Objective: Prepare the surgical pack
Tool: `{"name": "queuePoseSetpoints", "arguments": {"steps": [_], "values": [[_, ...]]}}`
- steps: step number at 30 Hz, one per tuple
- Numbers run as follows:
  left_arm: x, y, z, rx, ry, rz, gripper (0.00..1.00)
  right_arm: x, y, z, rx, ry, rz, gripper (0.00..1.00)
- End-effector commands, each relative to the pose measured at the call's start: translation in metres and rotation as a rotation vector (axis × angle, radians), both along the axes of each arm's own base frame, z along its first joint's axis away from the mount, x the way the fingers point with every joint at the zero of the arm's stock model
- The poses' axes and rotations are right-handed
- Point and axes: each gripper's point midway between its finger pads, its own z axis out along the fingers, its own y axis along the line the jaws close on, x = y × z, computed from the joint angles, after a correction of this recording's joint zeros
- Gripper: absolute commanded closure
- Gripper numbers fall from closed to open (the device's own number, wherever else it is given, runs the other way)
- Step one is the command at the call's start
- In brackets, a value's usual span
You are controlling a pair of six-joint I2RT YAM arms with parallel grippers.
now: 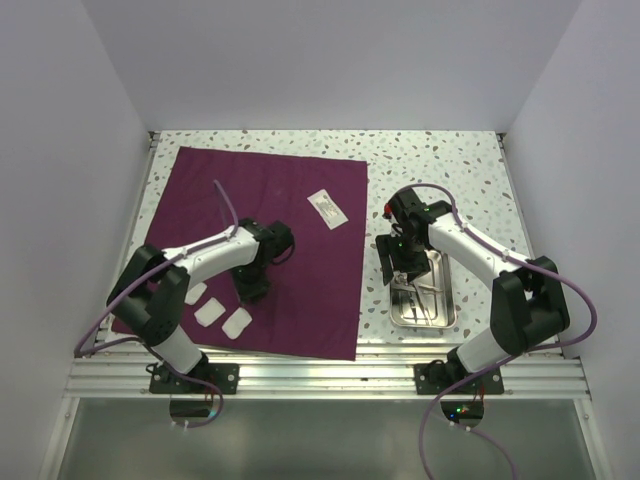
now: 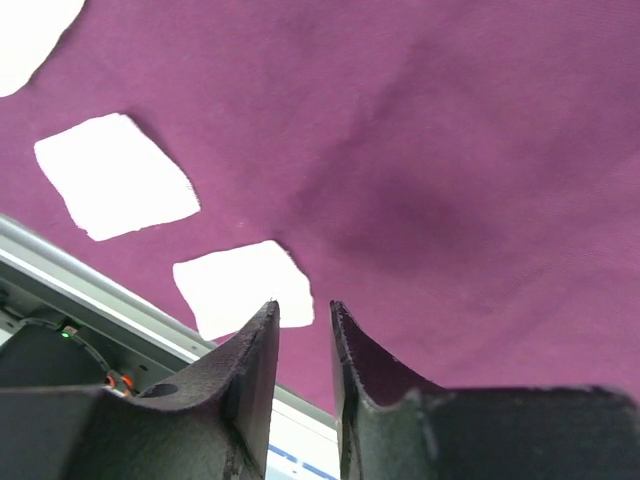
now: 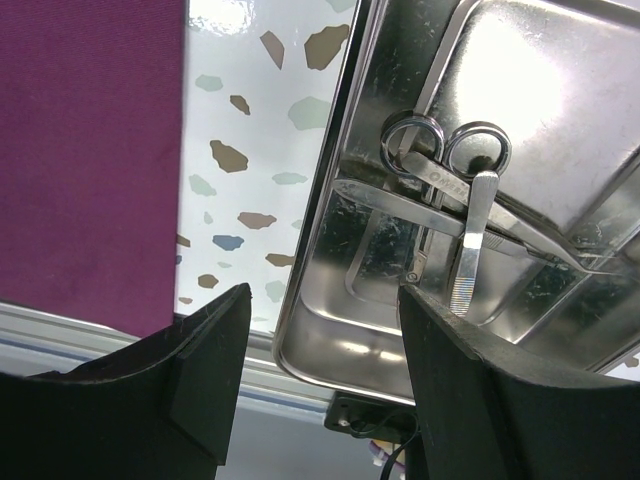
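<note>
The maroon cloth (image 1: 290, 200) (image 2: 450, 150) lies flat on the left half of the table. Three white pads (image 1: 211, 313) sit in a row near its front left corner. My left gripper (image 1: 250, 290) (image 2: 303, 306) hovers just over the cloth beside the nearest pad (image 2: 240, 285), its jaws parted a little with nothing between them. The steel tray (image 1: 452, 300) (image 3: 400, 340) stands on the right and holds scissors (image 3: 440, 160) and tweezers (image 3: 475, 240). My right gripper (image 1: 400, 270) (image 3: 325, 290) hangs open above the tray's left rim, empty.
A small white packet (image 1: 328, 209) lies on the cloth's far right part. The speckled tabletop (image 1: 440, 160) shows between cloth and tray. An aluminium rail (image 1: 320, 365) runs along the front edge. White walls close in both sides and the back.
</note>
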Motion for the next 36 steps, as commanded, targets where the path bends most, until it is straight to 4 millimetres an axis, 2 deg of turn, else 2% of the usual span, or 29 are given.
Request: {"name": "queuePoseSetpoints", "arguments": {"steps": [1,22,30,36], "values": [[-0.009,0.015,-0.001,0.055,0.015,0.025,0.71,0.003,0.007,0.004,0.031,-0.015,0.017,0.35],[-0.014,0.018,-0.031,0.067,0.056,-0.013,0.75,0.001,0.008,0.004,0.040,-0.012,0.020,0.35],[-0.007,0.016,-0.035,0.071,0.042,-0.028,0.90,0.001,0.008,0.003,0.037,-0.010,0.020,0.35],[0.002,0.013,-0.017,0.070,0.009,-0.028,1.00,0.000,0.007,0.002,0.034,-0.007,0.020,0.35]]}}
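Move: The nearest of three white gauze pads, the one farthest right, lies about 4 cm back and 3 cm to the left of the left hand, some 3 cm below it. The middle pad is about 2 cm back and 9 cm to the left; the third lies some 2 cm ahead and 12 cm to the left, both as far below. From the right hand, the nearest pad is roughly 36 cm to the left, 10 cm back and 6 cm lower. The left fingertips come down on the near right-hand corner of the closest gauze pad and pinch it. The hand first eases back and left about 2 cm while sinking, then goes almost straight down, some 3 cm in all, fingers a little apart; only once low do they close, ending practically shut. ##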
